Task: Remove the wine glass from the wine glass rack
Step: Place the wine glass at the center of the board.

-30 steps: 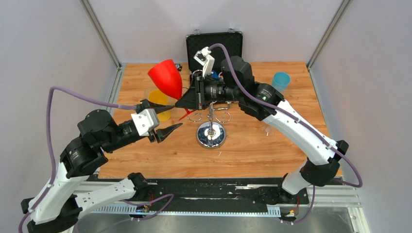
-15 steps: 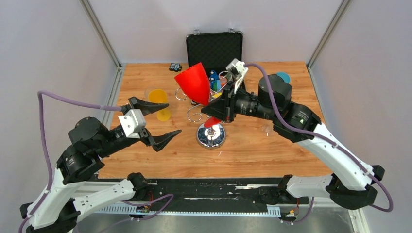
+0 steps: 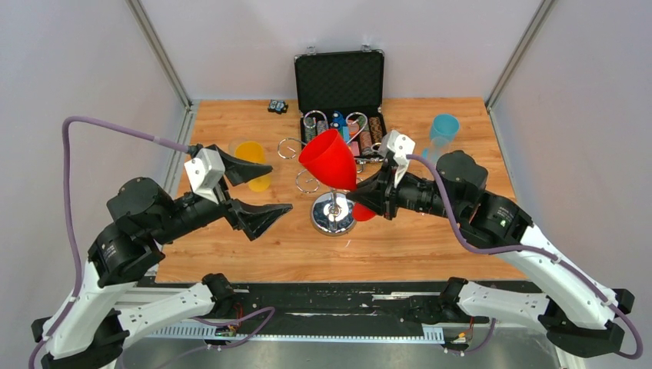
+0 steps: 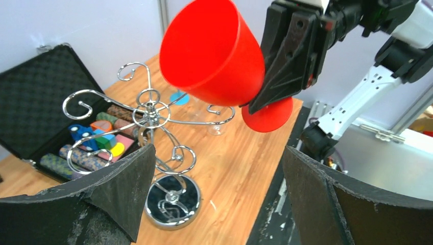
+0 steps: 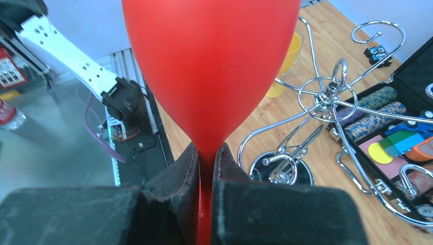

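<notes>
The red wine glass [image 3: 329, 157] hangs in the air, tilted, with my right gripper [image 3: 361, 197] shut on its stem just above the foot. It is off the wine glass rack [image 3: 333, 214], a chrome stand whose round mirrored base sits mid-table under curled wire arms. In the right wrist view the fingers [image 5: 184, 171] clamp the red stem of the wine glass [image 5: 209, 66], with the rack [image 5: 327, 97] to the right. My left gripper [image 3: 278, 187] stands wide open to the left of the rack, holding nothing. From the left wrist, the glass [image 4: 212, 53] floats above the rack [image 4: 172, 200], beyond my open left gripper [image 4: 218, 153].
An open black chip case [image 3: 339, 77] with coloured chips stands at the back behind the rack. A yellow cup [image 3: 254, 165] sits at the left near my left gripper. A blue cup [image 3: 444, 127] is at the back right, and a small black object [image 3: 277, 106] at the far edge.
My right arm swung the red glass from the rack's far left side to its near right, clear of the wire arms. My left gripper opened wide and lifted slightly.
</notes>
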Motion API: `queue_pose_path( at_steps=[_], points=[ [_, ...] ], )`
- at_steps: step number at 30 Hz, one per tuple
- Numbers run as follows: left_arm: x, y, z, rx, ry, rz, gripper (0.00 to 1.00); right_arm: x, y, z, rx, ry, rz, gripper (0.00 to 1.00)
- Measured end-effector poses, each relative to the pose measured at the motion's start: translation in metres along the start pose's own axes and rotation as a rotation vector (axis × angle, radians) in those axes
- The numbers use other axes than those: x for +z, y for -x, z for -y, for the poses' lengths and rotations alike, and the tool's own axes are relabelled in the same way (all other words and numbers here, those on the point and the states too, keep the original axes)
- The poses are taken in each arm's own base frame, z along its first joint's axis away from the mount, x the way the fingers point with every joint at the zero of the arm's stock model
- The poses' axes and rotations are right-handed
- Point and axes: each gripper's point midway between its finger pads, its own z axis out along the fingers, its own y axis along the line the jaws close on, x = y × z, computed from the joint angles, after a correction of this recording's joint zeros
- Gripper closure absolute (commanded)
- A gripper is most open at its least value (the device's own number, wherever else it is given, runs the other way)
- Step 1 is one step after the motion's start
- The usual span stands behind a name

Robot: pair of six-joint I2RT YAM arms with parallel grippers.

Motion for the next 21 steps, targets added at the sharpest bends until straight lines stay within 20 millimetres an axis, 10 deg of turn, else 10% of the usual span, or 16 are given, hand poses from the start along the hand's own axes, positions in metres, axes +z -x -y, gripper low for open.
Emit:
queue_pose_path(
  at_steps=[14, 21],
  points=[
    [-0.008, 0.021, 0.01, -0.274, 0.024, -0.017, 0.0, 0.001, -0.04, -0.031, -0.371, 0.122, -0.054, 1.0],
    [-0.007, 0.001, 0.006, -0.381, 0.085, -0.116, 0.0, 0.013, -0.052, -0.039, -0.512, 0.106, -0.089, 1.0]
  ],
)
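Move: My right hand still holds the red wine glass by its stem; the open board in front of the rack lies almost straight below, about 35 cm down. The empty rack's post stands some 9 cm ahead and 3 cm left of that hand, its middle about 18 cm lower. From my open left hand the red wine glass is about 14 cm right and 4 cm ahead, roughly level; the yellow wine glass is 18 cm ahead, 5 cm left and 37 cm below. With my right fingers kept shut on the stem, I lower the glass about 5 cm and draw it back some 4 cm, then ease it a little left as the wrist rolls about 30 degrees, swinging the bowl from forward-left round to the left, mouth towards my left hand. My left hand stays wide open, drawing back only about 1 cm, rising a couple of centimetres and sinking again, while its wrist rolls some 20 degrees. ##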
